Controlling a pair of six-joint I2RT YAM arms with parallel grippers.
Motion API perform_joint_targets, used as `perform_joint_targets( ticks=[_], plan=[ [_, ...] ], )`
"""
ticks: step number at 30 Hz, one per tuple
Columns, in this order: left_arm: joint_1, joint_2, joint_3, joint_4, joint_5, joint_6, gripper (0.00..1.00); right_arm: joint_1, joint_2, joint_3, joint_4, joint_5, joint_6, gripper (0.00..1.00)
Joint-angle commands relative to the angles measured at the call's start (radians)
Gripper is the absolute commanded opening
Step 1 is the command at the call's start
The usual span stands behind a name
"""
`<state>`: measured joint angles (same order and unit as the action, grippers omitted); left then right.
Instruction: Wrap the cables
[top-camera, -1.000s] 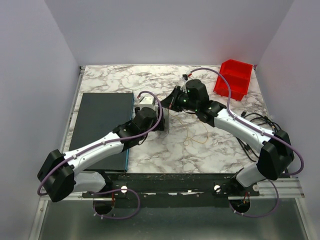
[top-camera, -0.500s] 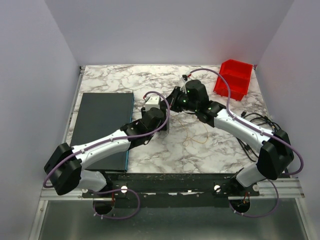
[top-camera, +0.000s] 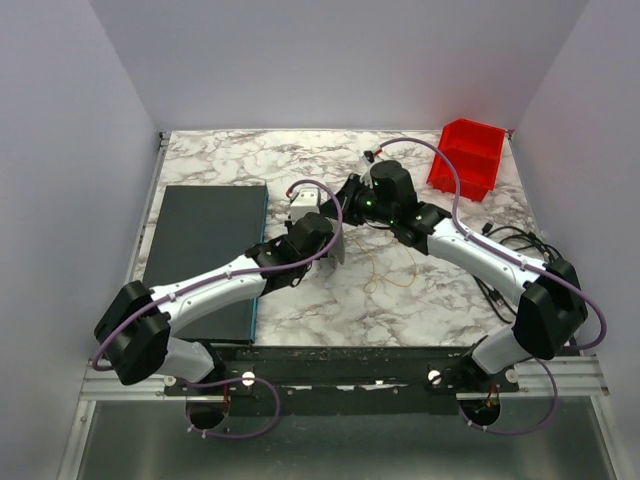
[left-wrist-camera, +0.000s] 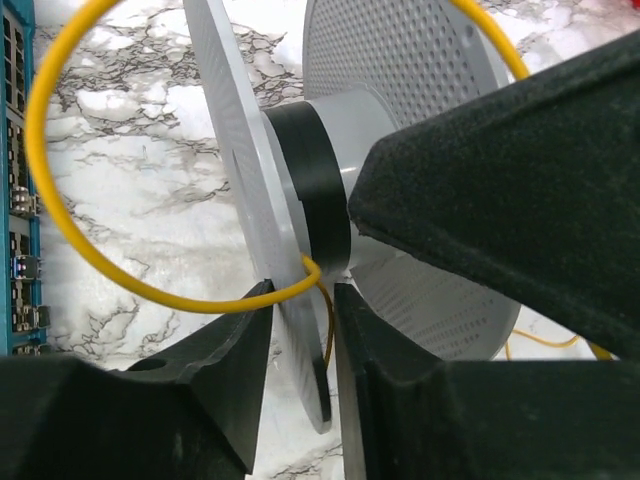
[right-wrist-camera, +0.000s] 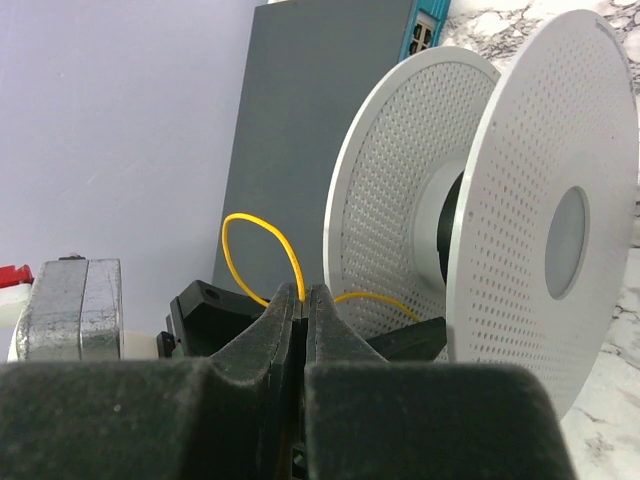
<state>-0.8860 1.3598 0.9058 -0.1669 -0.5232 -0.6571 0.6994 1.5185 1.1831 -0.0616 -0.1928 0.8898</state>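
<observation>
The cable is a thin orange-yellow wire. Its loose curls (top-camera: 385, 272) lie on the marble right of centre. A white spool (top-camera: 336, 245) with perforated flanges stands on edge mid-table. My left gripper (top-camera: 330, 236) is closing on one flange of the spool (left-wrist-camera: 400, 60); the jaws (left-wrist-camera: 302, 300) straddle that flange. A wire loop (left-wrist-camera: 204, 301) passes over them toward the hub. My right gripper (top-camera: 346, 205) sits just behind the spool. In the right wrist view its jaws (right-wrist-camera: 304, 292) are shut on the wire (right-wrist-camera: 248, 216), which arcs above them beside the spool (right-wrist-camera: 530, 200).
A dark grey flat box (top-camera: 200, 250) with teal ports lies at the left. A red bin (top-camera: 467, 157) stands at the back right. Thick black cords (top-camera: 512, 240) pile at the right edge. A small white camera housing sits on the left arm's wrist.
My left arm has moved slightly right; the spool is in about the same place. The right arm has barely moved.
</observation>
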Motion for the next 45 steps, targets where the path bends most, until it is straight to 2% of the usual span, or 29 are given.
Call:
perform_joint_targets(
  ticks=[1, 4, 9, 16, 24, 27, 31, 38, 42, 45],
  plan=[
    [-0.005, 0.019, 0.034, -0.013, -0.018, -0.015, 0.28, 0.006, 0.011, -0.016, 0.011, -0.014, -0.007, 0.01],
    [-0.005, 0.02, 0.034, -0.014, -0.018, -0.016, 0.23, 0.005, 0.008, -0.019, 0.009, -0.01, -0.011, 0.01],
    [-0.005, 0.03, 0.041, -0.025, -0.019, -0.011, 0.0, 0.006, 0.002, -0.02, 0.002, 0.004, -0.018, 0.01],
    [-0.005, 0.041, 0.052, -0.047, -0.029, 0.009, 0.0, 0.006, -0.018, -0.01, -0.041, 0.062, -0.06, 0.01],
    [-0.005, -0.055, -0.008, 0.028, 0.065, 0.104, 0.0, 0.002, -0.059, 0.099, -0.221, 0.34, -0.239, 0.01],
    [-0.005, -0.113, -0.03, 0.028, 0.073, 0.126, 0.0, -0.01, -0.061, 0.138, -0.254, 0.392, -0.292, 0.01],
    [-0.005, -0.204, -0.072, 0.054, 0.09, 0.173, 0.0, -0.021, -0.046, 0.172, -0.276, 0.411, -0.338, 0.01],
    [-0.005, -0.294, -0.064, -0.011, 0.09, 0.205, 0.0, -0.07, -0.024, 0.184, -0.272, 0.42, -0.378, 0.01],
    [-0.005, -0.361, -0.048, -0.033, 0.092, 0.192, 0.0, -0.112, -0.014, 0.165, -0.233, 0.381, -0.405, 0.04],
    [-0.004, -0.398, -0.005, -0.074, 0.086, 0.192, 0.0, -0.169, -0.017, 0.115, -0.169, 0.283, -0.408, 0.06]
  ],
)
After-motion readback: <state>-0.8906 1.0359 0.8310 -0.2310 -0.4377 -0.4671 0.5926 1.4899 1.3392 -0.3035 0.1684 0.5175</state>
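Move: The white spool's middle is about 8 cm ahead of the left hand, 3 cm to its right and nearly level; the open fingers already straddle the near rim of the left flange. From the right hand, which holds the yellow cable, the spool is some 5 cm ahead, 2 cm right and 8 cm below, and the loose cable on the table is about 16 cm right, 3 cm ahead and 17 cm below. The dark case lies some 30 cm left of the left hand, 3 cm farther out, 9 cm lower. Nearly in place at first, the left hand shuts its fingers on the rim of the left flange, pinching the yellow cable there too, then rises about 6 cm while drawing back and left, carrying the spool. The right hand, still gripping the cable, dips slightly, then swings right and forward away from the spool, some 12 cm in all, its wrist rolling and turning clockwise. ##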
